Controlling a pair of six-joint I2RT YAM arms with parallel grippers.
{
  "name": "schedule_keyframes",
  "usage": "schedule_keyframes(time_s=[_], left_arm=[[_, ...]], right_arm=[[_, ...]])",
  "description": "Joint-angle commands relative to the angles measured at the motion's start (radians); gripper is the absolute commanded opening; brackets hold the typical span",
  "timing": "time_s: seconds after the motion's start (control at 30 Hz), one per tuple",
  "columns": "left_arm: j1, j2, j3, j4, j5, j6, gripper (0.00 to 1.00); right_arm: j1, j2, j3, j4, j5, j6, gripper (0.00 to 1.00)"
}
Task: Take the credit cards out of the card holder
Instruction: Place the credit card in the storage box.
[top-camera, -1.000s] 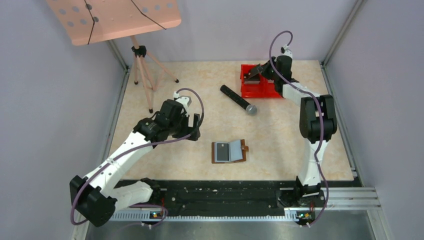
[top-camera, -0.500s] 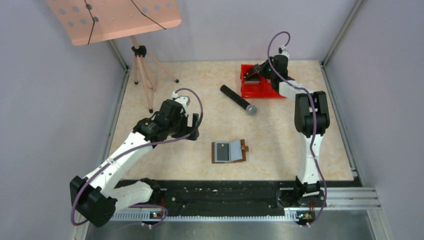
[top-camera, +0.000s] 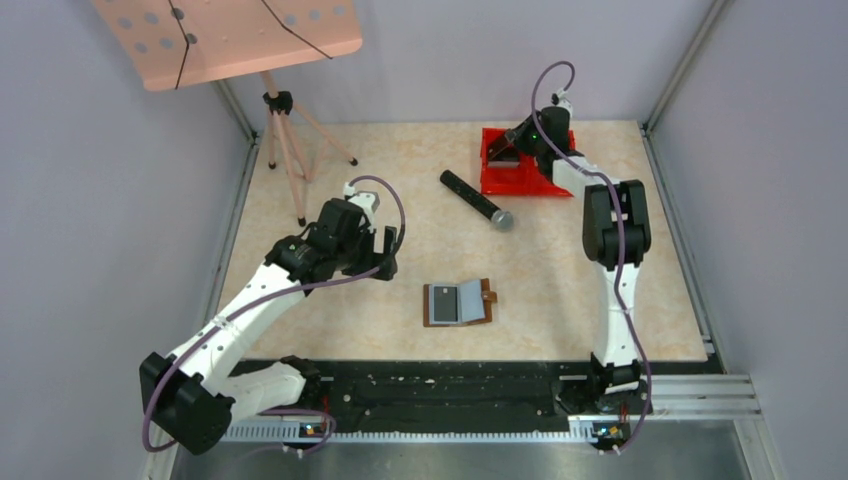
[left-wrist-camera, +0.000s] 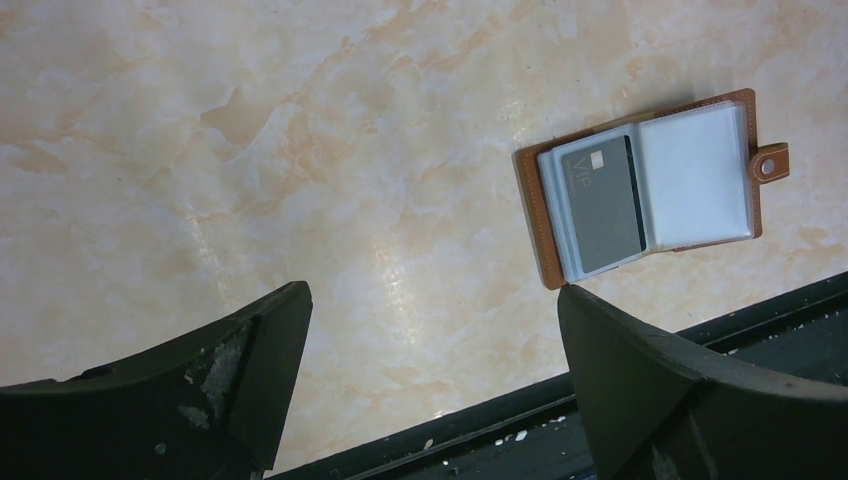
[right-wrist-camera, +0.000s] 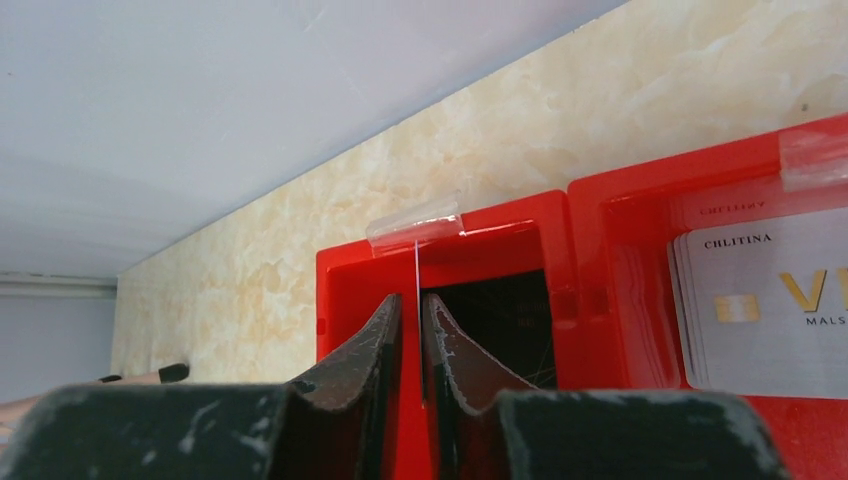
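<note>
The card holder (top-camera: 458, 303) lies open on the table near the front edge, brown with a tab on its right side. A grey card (left-wrist-camera: 603, 205) sits in its left pocket (left-wrist-camera: 650, 190). My left gripper (top-camera: 387, 252) hovers open to the holder's left, nothing between its fingers (left-wrist-camera: 432, 295). My right gripper (top-camera: 514, 146) hangs over the left compartment of the red twin bins (top-camera: 510, 180). Its jaws (right-wrist-camera: 412, 300) stand a crack apart, with a thin card (right-wrist-camera: 417, 270) edge-on between them, close to the right finger. Silver cards (right-wrist-camera: 770, 310) lie in the right compartment.
A black microphone (top-camera: 477, 199) lies diagonally just left of the red bins. A music stand on a pink tripod (top-camera: 285, 150) occupies the back left corner. A black rail (top-camera: 450, 385) runs along the table's front edge.
The right arm has swung a little to the left over the red bins, and its jaws have parted slightly around the thin card. The left arm and the card holder have not moved.
</note>
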Motion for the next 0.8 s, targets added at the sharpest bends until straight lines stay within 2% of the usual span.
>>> schedule_keyframes(time_s=[0.0,0.53,0.77], left_arm=[[0.004,-0.027,-0.005,0.04,0.011,0.019,0.99],[0.013,-0.038,-0.012,0.047,0.012,0.017,0.99],[0.018,-0.03,-0.015,0.038,0.007,0.003,0.99]], right_arm=[[0.013,0.031,0.077,-0.014,0.017,0.005,0.16],[-0.013,-0.025,0.269,-0.252,0.101,-0.058,0.39],[-0.03,-0.073,0.362,-0.393,0.004,-0.084,0.41]])
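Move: The right hand has the dark credit card edge-on between barely parted fingertips, over the storage box's left compartment, whose middle is about 7 cm below, 2 cm ahead and 2 cm left. The right compartment with white cards lies 13 cm to the right of that one, level with it; the microphone is some 9 cm nearer and 8 cm left of the left compartment. From the idle left hand, the left compartment is roughly 40 cm ahead, 30 cm right and 12 cm below. Edging forward about 1 cm at first, the right hand goes on spreading its fingers to just under half open and lets go of the card over the left compartment. It then climbs about 5 cm away from the box, drifting some 2 cm right and a little farther forward, with hardly any wrist turn. ##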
